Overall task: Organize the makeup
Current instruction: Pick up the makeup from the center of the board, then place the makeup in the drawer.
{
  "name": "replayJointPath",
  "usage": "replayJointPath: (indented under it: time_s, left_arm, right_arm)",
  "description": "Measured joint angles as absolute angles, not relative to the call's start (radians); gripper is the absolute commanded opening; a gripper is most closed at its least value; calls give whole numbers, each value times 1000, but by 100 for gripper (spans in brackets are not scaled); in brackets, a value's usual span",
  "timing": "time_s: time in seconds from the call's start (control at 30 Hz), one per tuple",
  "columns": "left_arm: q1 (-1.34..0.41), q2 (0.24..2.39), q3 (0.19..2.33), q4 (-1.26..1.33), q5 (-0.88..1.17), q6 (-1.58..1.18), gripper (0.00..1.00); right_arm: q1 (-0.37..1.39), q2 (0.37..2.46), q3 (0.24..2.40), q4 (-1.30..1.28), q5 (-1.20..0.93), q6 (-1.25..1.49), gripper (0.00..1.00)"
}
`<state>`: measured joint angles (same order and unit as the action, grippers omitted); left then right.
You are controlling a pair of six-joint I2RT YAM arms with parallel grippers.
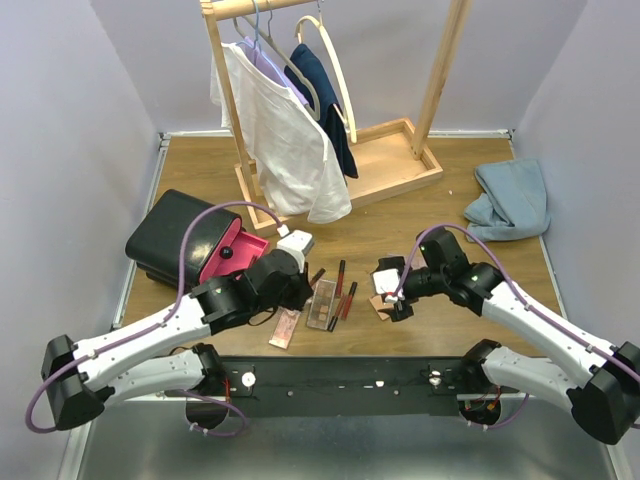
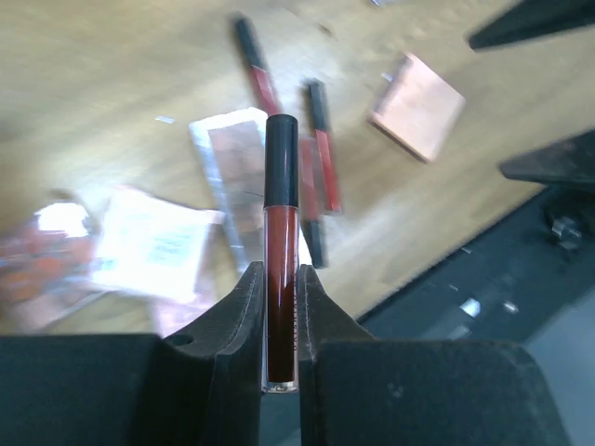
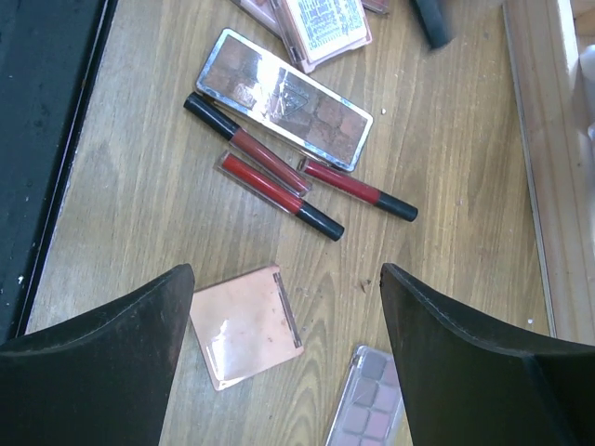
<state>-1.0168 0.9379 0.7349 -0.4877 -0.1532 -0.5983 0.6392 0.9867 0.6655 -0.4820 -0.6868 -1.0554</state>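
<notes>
My left gripper (image 2: pixel 279 311) is shut on a dark-red tube (image 2: pixel 281 251) with a black cap and holds it above the table; the gripper (image 1: pixel 298 287) is near the front centre. Below it lie a brown palette (image 2: pixel 237 177), more tubes (image 2: pixel 321 149) and a peach compact (image 2: pixel 418 105). My right gripper (image 3: pixel 286 274) stands open with nothing between its fingers, over the peach compact (image 3: pixel 244 325) and a pink palette (image 3: pixel 367 413). Three red tubes (image 3: pixel 279 195) and the brown palette (image 3: pixel 284 100) lie beyond it. The overhead view shows the right gripper (image 1: pixel 395 300) right of the palettes (image 1: pixel 322 303).
A black case (image 1: pixel 180 235) with an open pink drawer (image 1: pixel 232 257) sits at the left. A wooden clothes rack (image 1: pixel 395 165) with hanging shirts stands at the back. A blue cloth (image 1: pixel 512 200) lies at the back right. The table's dark front edge (image 1: pixel 340 375) is close to the makeup.
</notes>
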Motion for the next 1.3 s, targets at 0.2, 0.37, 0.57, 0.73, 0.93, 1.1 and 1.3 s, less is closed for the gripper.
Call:
replayJointPath:
  time_s: [0.2,0.37,0.57,0.73,0.93,1.1,1.3]
  left_arm:
    - [-1017,867,809,-603,-326,-516,0]
    - [-1014,848,853,-665,-464,-418,0]
    - [-947,845,854,-690,-539,-335,0]
    - [-815,834,832,-672,-540,-292,0]
    - [-732,840,809,-655,-526,-268,0]
    - [-710,870,809,-631,-521,-246,0]
    - [-684,932,809,-608,-513,-207,2]
  right_arm:
    - [626,987,665,-482,-687,-1055,89]
    - [623,987,665,-482,-687,-1055,89]
    - [618,987,665,-482,-686,-1055,89]
    - [615,987,665,-482,-686,-1055,89]
    - [614,987,665,-481,-686,-1056,89]
    - [613,987,665,-481,-686,-1056,89]
    - [613,987,665,-481,-686,-1056,89]
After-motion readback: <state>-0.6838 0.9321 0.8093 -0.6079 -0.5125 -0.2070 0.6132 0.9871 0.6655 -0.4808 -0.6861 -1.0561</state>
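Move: The left hand already holds a dark red lip gloss, bound for the case's open pink drawer, about 17 cm to its left, 12 cm ahead and 9 cm below. Down on the table, the white compact lies roughly 4 cm ahead and 4 cm left of this hand, the blush palette 6 cm ahead and 11 cm left. From the empty right hand the drawer is some 45 cm left, 14 cm ahead and 8 cm lower. Keeping its grip, the left hand swings the gloss 14 cm left and 10 forward, turning counter-clockwise, over the drawer. ##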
